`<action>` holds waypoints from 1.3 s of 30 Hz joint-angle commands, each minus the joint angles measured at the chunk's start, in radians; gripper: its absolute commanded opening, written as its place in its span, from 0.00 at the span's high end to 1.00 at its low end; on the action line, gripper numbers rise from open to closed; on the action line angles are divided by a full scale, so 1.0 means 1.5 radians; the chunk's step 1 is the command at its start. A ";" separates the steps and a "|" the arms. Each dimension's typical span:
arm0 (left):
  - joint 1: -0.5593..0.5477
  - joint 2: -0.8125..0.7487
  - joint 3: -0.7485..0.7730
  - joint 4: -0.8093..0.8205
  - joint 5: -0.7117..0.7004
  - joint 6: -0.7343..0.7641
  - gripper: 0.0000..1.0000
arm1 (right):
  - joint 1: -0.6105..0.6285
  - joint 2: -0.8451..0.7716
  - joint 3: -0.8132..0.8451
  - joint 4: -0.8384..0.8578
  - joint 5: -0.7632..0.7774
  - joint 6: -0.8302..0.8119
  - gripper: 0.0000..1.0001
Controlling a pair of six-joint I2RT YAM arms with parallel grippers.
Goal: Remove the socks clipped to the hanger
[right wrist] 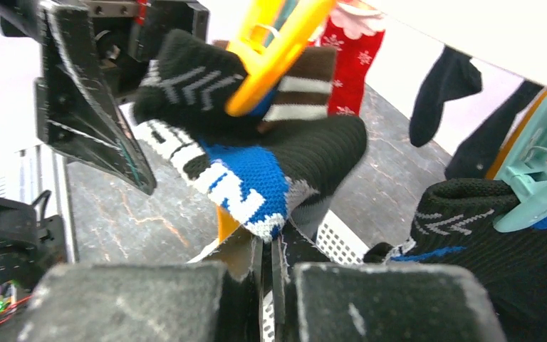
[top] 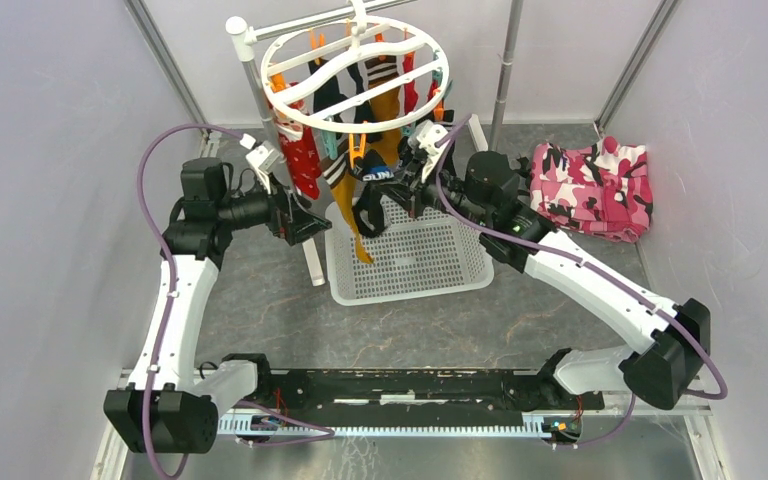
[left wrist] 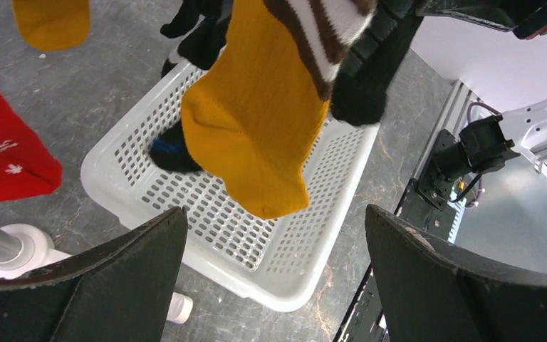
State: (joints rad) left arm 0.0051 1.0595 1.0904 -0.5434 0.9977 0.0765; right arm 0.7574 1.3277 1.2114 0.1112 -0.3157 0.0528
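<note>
The round white hanger (top: 290, 105) hangs on a stand at the back, with several socks clipped under it. A red sock (top: 303, 160), a mustard sock (top: 350, 215) and a black sock with a blue and white band (top: 372, 190) hang at its front. My right gripper (right wrist: 267, 246) is shut on the blue and white band of that black sock (right wrist: 278, 157), which an orange clip (right wrist: 271, 50) still holds from above. My left gripper (left wrist: 274, 212) is open just left of the socks; the mustard sock (left wrist: 256, 121) hangs ahead of its jaws, apart from them.
A white perforated basket (top: 430, 270) sits under the hanger, its rim (left wrist: 313, 235) below my left fingers. A pink camouflage cloth (top: 590, 190) lies at the right. The stand's pole (top: 260, 100) and foot (left wrist: 14, 246) are close to my left arm. Another black sock hangs from a teal clip (right wrist: 534, 192).
</note>
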 commanded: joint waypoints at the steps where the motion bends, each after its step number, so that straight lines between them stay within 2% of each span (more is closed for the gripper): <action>1: -0.021 -0.006 0.045 0.013 0.019 -0.033 0.00 | -0.001 -0.023 -0.028 -0.007 -0.058 0.034 1.00; 5: -0.021 -0.027 0.052 -0.019 0.010 -0.035 0.00 | 0.000 -0.037 -0.072 -0.003 -0.091 0.053 1.00; 12: -0.021 -0.079 0.038 -0.078 0.012 0.010 0.00 | -0.001 -0.020 -0.065 -0.003 -0.167 0.080 1.00; 17: -0.029 -0.060 0.045 -0.005 0.026 -0.072 0.00 | -0.001 0.000 -0.062 0.036 -0.170 0.110 1.00; 21: -0.068 -0.031 0.052 0.029 0.017 -0.090 0.00 | -0.001 0.010 -0.078 0.123 -0.206 0.179 1.00; 25: -0.099 -0.001 0.033 -0.002 0.022 -0.030 0.00 | -0.001 0.012 -0.090 0.213 -0.256 0.254 1.00; 29: -0.110 0.020 0.031 -0.035 0.023 0.058 0.00 | -0.001 0.016 -0.085 0.231 -0.283 0.280 1.00; 36: -0.137 0.077 0.061 -0.046 0.011 0.121 0.00 | -0.002 0.032 -0.069 0.236 -0.307 0.300 1.00; 39: -0.149 0.099 0.069 -0.091 0.021 0.172 0.01 | -0.007 0.038 -0.070 0.246 -0.322 0.315 0.98</action>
State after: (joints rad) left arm -0.1974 1.1835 1.1427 -0.6106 1.0039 0.1917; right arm 0.7570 1.3758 1.0756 0.3943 -0.7475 0.4793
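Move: About 9 cm to the right of the open left gripper, nearly level with it front to back and some 4 cm above it, hangs the black-and-blue sock, already pinched by the right hand. The mustard sock hangs nearer the left gripper, roughly 6 cm right and 3 cm ahead. For the right hand, the waiting left gripper is about 11 cm left, level front to back and 7 cm lower; the orange clip is roughly 4 cm left, 2 cm ahead and 5 cm up. Drawing the pinched black-and-blue sock back about 8 cm, the right hand first dips some 6 cm, then regains part of that height, shifting a little left and turning its fingers about 25 degrees counter-clockwise as they tip down. The open left hand backs off and rises about 3 cm, then goes right and down beside the sock, turning some 15 degrees clockwise; its touch on the sock isn't clear. ##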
